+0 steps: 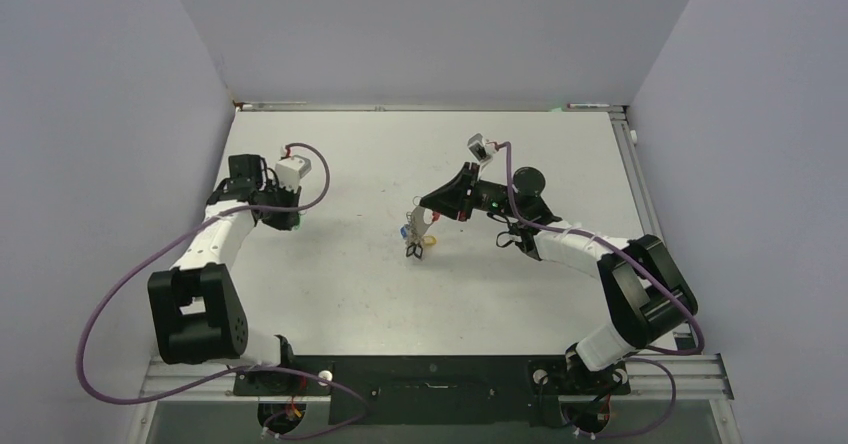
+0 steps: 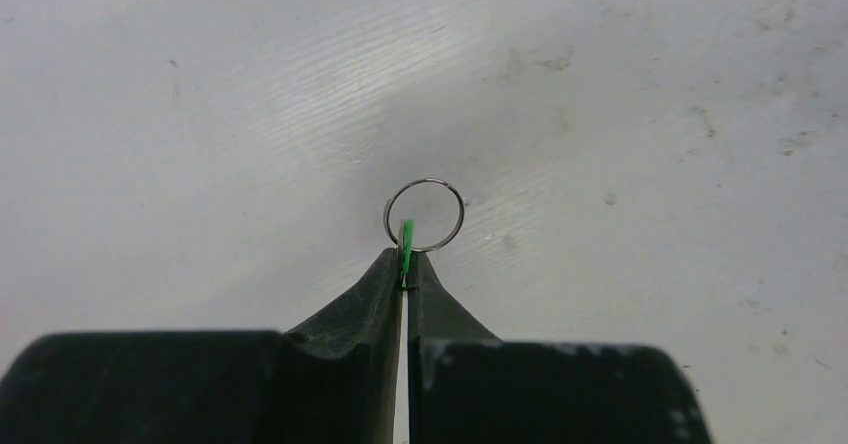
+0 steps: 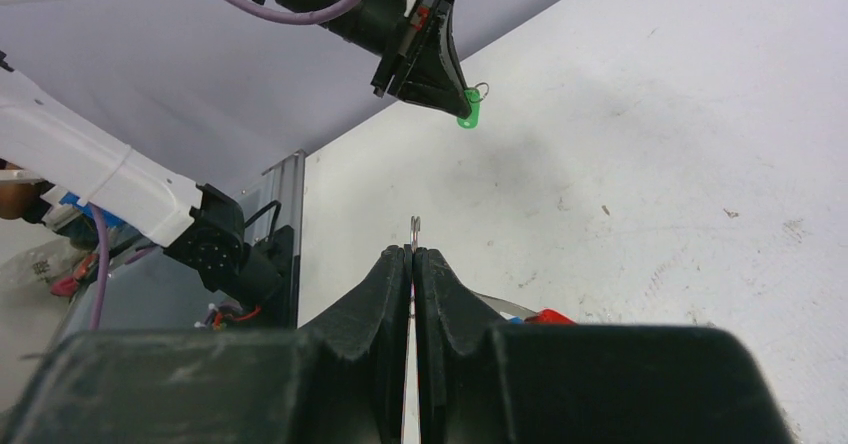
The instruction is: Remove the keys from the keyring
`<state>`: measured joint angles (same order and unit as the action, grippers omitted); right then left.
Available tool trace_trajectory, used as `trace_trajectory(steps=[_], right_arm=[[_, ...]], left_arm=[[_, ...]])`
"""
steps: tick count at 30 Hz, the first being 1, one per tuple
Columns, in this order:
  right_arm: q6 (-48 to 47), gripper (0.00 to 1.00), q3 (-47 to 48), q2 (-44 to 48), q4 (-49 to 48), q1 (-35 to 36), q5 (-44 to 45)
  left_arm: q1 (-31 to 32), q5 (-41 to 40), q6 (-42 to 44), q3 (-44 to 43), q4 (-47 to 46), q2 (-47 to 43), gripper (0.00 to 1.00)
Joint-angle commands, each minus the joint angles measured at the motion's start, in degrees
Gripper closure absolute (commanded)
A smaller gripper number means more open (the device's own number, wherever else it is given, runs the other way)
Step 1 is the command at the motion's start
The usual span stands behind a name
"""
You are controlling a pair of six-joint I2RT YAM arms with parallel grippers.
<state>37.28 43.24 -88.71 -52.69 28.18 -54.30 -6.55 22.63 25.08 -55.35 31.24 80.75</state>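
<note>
My left gripper (image 2: 405,264) is shut on a green key (image 2: 407,242), and a small wire ring (image 2: 425,214) hangs free from the key's tip above the table. The right wrist view shows that same gripper (image 3: 462,99) and green key (image 3: 468,114) lifted off the table. My right gripper (image 3: 413,254) is shut on a thin metal edge poking up between its fingertips. A grey strip and a red arc of the keyring (image 3: 545,316) show just behind its right finger. From above, blue, yellow and black keys (image 1: 415,241) hang under the right gripper (image 1: 425,212), well apart from the left gripper (image 1: 285,216).
The white table (image 1: 340,294) ends at walls on the left, back and right, with a metal rail (image 1: 630,154) along the right edge. A black round joint is part of the right arm. Purple cables (image 1: 100,304) loop beside both arms.
</note>
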Motion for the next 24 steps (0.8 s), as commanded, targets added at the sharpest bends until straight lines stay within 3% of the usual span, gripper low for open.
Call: trace_trajectory(steps=[1, 5, 8, 16, 22, 24], right_arm=[[-3.6, 0.95, 0.3, 3.0, -0.5, -0.2, -1.2], [-4.6, 0.95, 0.3, 2.8, -0.2, -0.2, -1.2], [-4.7, 0.95, 0.1, 2.8, -0.1, -0.2, -1.4], [-4.6, 0.95, 0.0, 2.6, -0.1, -0.1, -1.4], [-3.7, 0.95, 0.2, 1.9, -0.7, -0.1, -1.4], [-3.6, 0.95, 0.3, 1.8, -0.9, -0.1, -1.3]], left_arm=[[-0.8, -12.2, -1.6, -4.9, -0.6, 4.2, 1.0], [-2.3, -14.0, -1.1, -9.8, 5.3, 12.0, 1.0], [-6.5, -11.1, 0.0, -14.3, 9.5, 20.0, 1.0], [-7.7, -5.3, 2.5, -17.2, 12.9, 28.7, 0.98], [-7.8, -5.0, 1.9, -16.6, 11.1, 29.0, 0.76], [-7.8, -5.6, 1.7, -16.6, 10.8, 27.9, 0.63]])
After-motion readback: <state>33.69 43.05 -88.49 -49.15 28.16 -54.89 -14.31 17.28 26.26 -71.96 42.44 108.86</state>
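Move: On the bare table, some 7 cm to the left of the left hand, 2 cm farther out and 10 cm below it, is the spot for the green key with its small ring, already pinched in that hand. The bunch of remaining keys hangs about 29 cm to the left hand's right, 7 cm nearer the base and 6 cm higher. From the right hand, which still holds that bunch, the spot lies roughly 35 cm left, 9 cm ahead and 23 cm below. Lowering the green key to the bare left side of the table, the left hand sinks about 9 cm while swinging some 8 cm left, drifting slightly outward and tipping its fingers about 20 degrees nearer to straight down. It eases back right by a centimetre as the last of the sinking ends, then parts its fingers a little and lets go of the key. ##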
